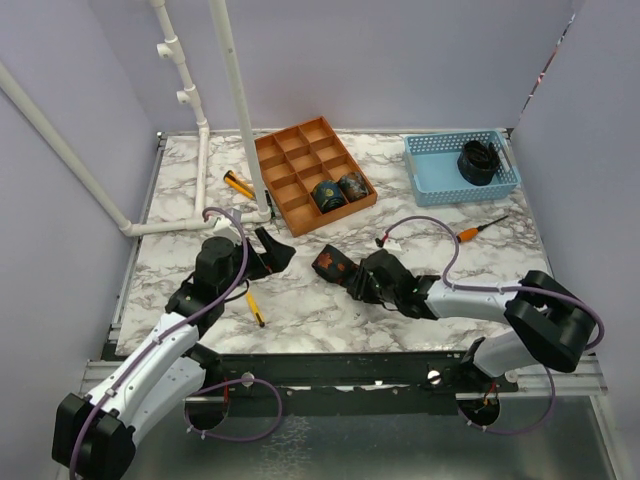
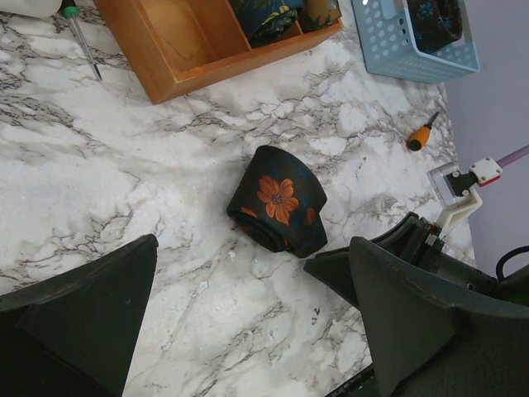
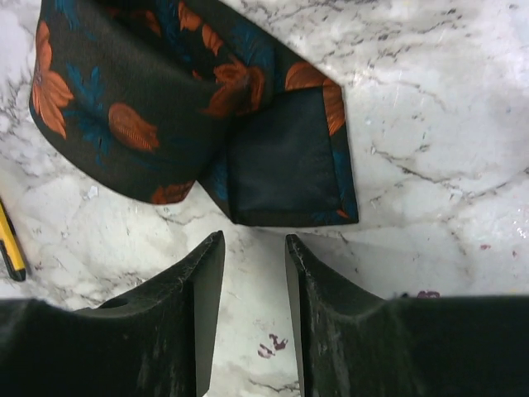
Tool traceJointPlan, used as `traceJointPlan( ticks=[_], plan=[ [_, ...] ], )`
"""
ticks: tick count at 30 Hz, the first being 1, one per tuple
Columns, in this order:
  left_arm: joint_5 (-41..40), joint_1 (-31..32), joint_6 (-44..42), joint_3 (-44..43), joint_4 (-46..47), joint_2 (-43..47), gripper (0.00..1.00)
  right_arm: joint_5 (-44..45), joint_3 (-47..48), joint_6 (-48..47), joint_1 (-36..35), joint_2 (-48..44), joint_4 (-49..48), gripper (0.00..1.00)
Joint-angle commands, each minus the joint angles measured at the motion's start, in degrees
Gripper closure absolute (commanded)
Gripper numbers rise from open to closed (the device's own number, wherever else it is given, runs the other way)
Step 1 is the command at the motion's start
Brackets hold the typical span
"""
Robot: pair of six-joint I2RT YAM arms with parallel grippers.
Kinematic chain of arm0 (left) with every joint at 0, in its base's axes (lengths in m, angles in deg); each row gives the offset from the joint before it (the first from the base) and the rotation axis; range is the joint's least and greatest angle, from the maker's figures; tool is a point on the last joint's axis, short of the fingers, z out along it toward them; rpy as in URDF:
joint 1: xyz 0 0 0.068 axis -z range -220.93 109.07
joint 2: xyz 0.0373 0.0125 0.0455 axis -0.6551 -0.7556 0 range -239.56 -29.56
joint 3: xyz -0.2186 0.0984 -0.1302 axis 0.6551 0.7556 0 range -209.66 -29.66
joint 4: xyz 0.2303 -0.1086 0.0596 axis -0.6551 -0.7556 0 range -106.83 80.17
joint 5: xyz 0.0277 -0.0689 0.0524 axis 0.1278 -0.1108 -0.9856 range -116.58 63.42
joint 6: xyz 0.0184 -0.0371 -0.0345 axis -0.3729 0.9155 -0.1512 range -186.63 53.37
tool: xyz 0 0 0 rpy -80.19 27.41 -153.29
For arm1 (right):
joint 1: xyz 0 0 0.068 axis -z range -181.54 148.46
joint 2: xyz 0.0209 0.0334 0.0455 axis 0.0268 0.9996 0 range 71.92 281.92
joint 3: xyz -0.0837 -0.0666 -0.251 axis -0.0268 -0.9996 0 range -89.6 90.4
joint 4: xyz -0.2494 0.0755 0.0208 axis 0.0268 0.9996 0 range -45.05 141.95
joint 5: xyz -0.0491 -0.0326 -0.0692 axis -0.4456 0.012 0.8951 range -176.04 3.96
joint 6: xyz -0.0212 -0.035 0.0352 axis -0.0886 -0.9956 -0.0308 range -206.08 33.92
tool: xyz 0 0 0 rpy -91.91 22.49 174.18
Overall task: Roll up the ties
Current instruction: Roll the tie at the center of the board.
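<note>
One tie [image 1: 333, 264] lies folded into a flat bundle in the middle of the marble table, dark with orange flowers [image 2: 278, 201]. Its black-lined end [image 3: 285, 157] points at my right gripper [image 3: 254, 240], which is open a narrow gap just short of that end, with only marble between its fingers. In the top view the right gripper [image 1: 354, 281] sits at the bundle's right side. My left gripper [image 1: 274, 250] is wide open to the bundle's left and holds nothing [image 2: 255, 241]. Two rolled ties [image 1: 328, 194] [image 1: 352, 186] stand in tray compartments. Another dark tie [image 1: 478, 160] lies coiled in the basket.
An orange compartment tray [image 1: 300, 165] stands at the back centre and a blue basket [image 1: 440, 170] at the back right. An orange screwdriver [image 1: 470, 232], a yellow pen [image 1: 255, 307] and a yellow tool [image 1: 238, 185] lie on the table. White pipes [image 1: 205, 150] rise at the back left.
</note>
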Motion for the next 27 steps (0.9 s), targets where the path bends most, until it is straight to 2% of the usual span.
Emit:
traceJointPlan(
  ticks=[1, 13, 27],
  plan=[
    [-2.15, 0.21, -0.45, 0.73, -1.55, -0.72, 0.01, 4.42, -2.08, 0.76, 1.81, 4.95, 6.97, 0.59],
    [-1.21, 0.21, -1.62, -2.42, -1.52, -8.29, 0.01, 5.14, 3.97, -4.12, 6.53, 7.96, 9.93, 0.59],
    [-1.25, 0.21, -1.54, -3.22, 0.51, -12.41, 0.01, -0.96, 11.55, -13.85, 11.07, 12.6, 8.56, 0.57]
  ],
)
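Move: The rolled tie sits about 6 cm ahead and 5 cm to the left of my right hand, at about its height; its loose end is only some 3 cm ahead and 1 cm left. From that hand the yellow knife lies about 23 cm left and 4 cm back, and the wooden organizer's middle 31 cm ahead and 9 cm left. From my raised, open left hand the rolled tie is roughly 13 cm right, 4 cm ahead and 13 cm below. Skimming just over the table, I sweep my right hand forward about 8 cm, drifting a little right along the way, with its part-open fingers staying as they are and pushing the tie's loose end round. My left hand, still wide open, sinks about 5 cm towards the roll and tips down some 10 degrees. ##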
